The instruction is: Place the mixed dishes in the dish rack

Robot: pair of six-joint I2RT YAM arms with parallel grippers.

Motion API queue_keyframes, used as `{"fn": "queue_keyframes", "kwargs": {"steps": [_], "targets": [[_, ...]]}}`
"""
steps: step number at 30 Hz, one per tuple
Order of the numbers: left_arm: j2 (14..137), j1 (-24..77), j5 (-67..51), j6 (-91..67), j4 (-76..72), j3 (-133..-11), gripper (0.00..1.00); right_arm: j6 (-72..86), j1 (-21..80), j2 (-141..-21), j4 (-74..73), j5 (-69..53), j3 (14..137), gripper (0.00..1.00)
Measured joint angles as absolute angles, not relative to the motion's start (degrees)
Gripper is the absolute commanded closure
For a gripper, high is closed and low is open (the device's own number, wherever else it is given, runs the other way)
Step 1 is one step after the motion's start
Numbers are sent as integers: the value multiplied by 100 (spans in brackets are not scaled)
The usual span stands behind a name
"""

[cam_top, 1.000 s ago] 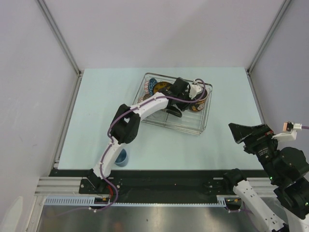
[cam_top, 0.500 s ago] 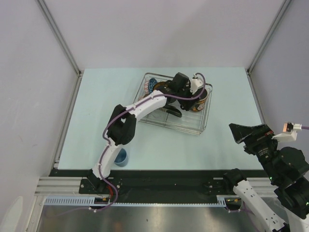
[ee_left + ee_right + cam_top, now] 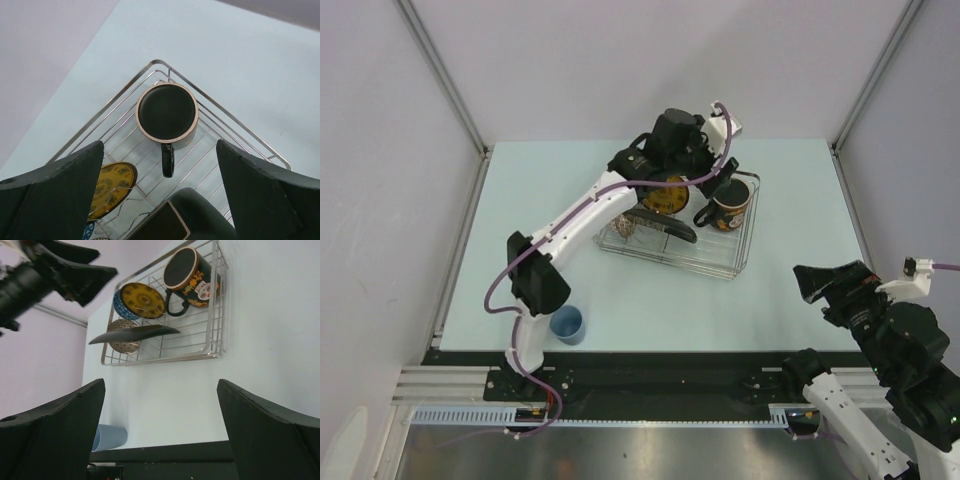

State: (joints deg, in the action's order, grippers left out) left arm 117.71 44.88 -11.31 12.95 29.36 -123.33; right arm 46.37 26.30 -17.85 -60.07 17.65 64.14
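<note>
The silver wire dish rack (image 3: pixel 735 262) holds a black mug (image 3: pixel 166 116) with orange print in its far right corner, dark round face up, handle toward the dark square plate (image 3: pixel 165 225). A yellow plate (image 3: pixel 112 182) leans beside it. My left gripper (image 3: pixel 159 143) hangs open well above the mug, touching nothing. In the right wrist view the rack (image 3: pixel 165 357) also holds a blue bowl (image 3: pixel 118 304) and a pinkish bowl (image 3: pixel 122 344). A light-blue cup (image 3: pixel 566 324) stands on the table by the left arm's base. My right gripper (image 3: pixel 812 282) is open and empty, off to the near right.
Grey walls with metal posts close in the table at left, back and right. The black base rail (image 3: pixel 650 368) runs along the near edge. The left arm (image 3: pixel 580 225) stretches diagonally from its base over the rack's left half.
The left gripper has opened, let go of the mug and lifted up and back from the rack. The mug stays in the rack corner. The right arm has hardly moved.
</note>
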Motion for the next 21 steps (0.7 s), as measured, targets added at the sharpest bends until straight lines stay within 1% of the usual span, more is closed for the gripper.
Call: {"fn": "queue_keyframes", "kwargs": {"steps": [4,13,15,18,21], "targets": [[11583,4488,-1127,1288,3321,-12669,0,4615,2630,-1822,-6147,1758,6298,0],[10495,4484,-1028,1260,4224,-12654,0,4521,2630,-1955,-6344,1601,6045,0],[10165,4464,-963,1278,4300,-12446,0,4517,2630,-1955,-6375,1579,6025,0],[9343,4410,-849,1380,4340,-11651,0,4517,2630,-1949,-6438,1505,5955,0],[8742,4338,-722,1511,4403,-11144,0,4515,2624,-1927,-6490,1428,5874,0]]}}
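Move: The blue cup, the last dish on the table, lies about 26 cm back, 35 cm to the left and 27 cm below the empty left hand. The mug sits in the rack 3 cm ahead and 3 cm right, 23 cm down; the yellow plate is 3 cm ahead and 10 cm left, the dark square plate 2 cm back and 11 cm left, both similarly low. From the right hand the cup is some 49 cm left, 1 cm ahead and 31 cm down. The left hand, open, withdraws about 20 cm left, up and back from the mug; the right sinks 6 cm. ##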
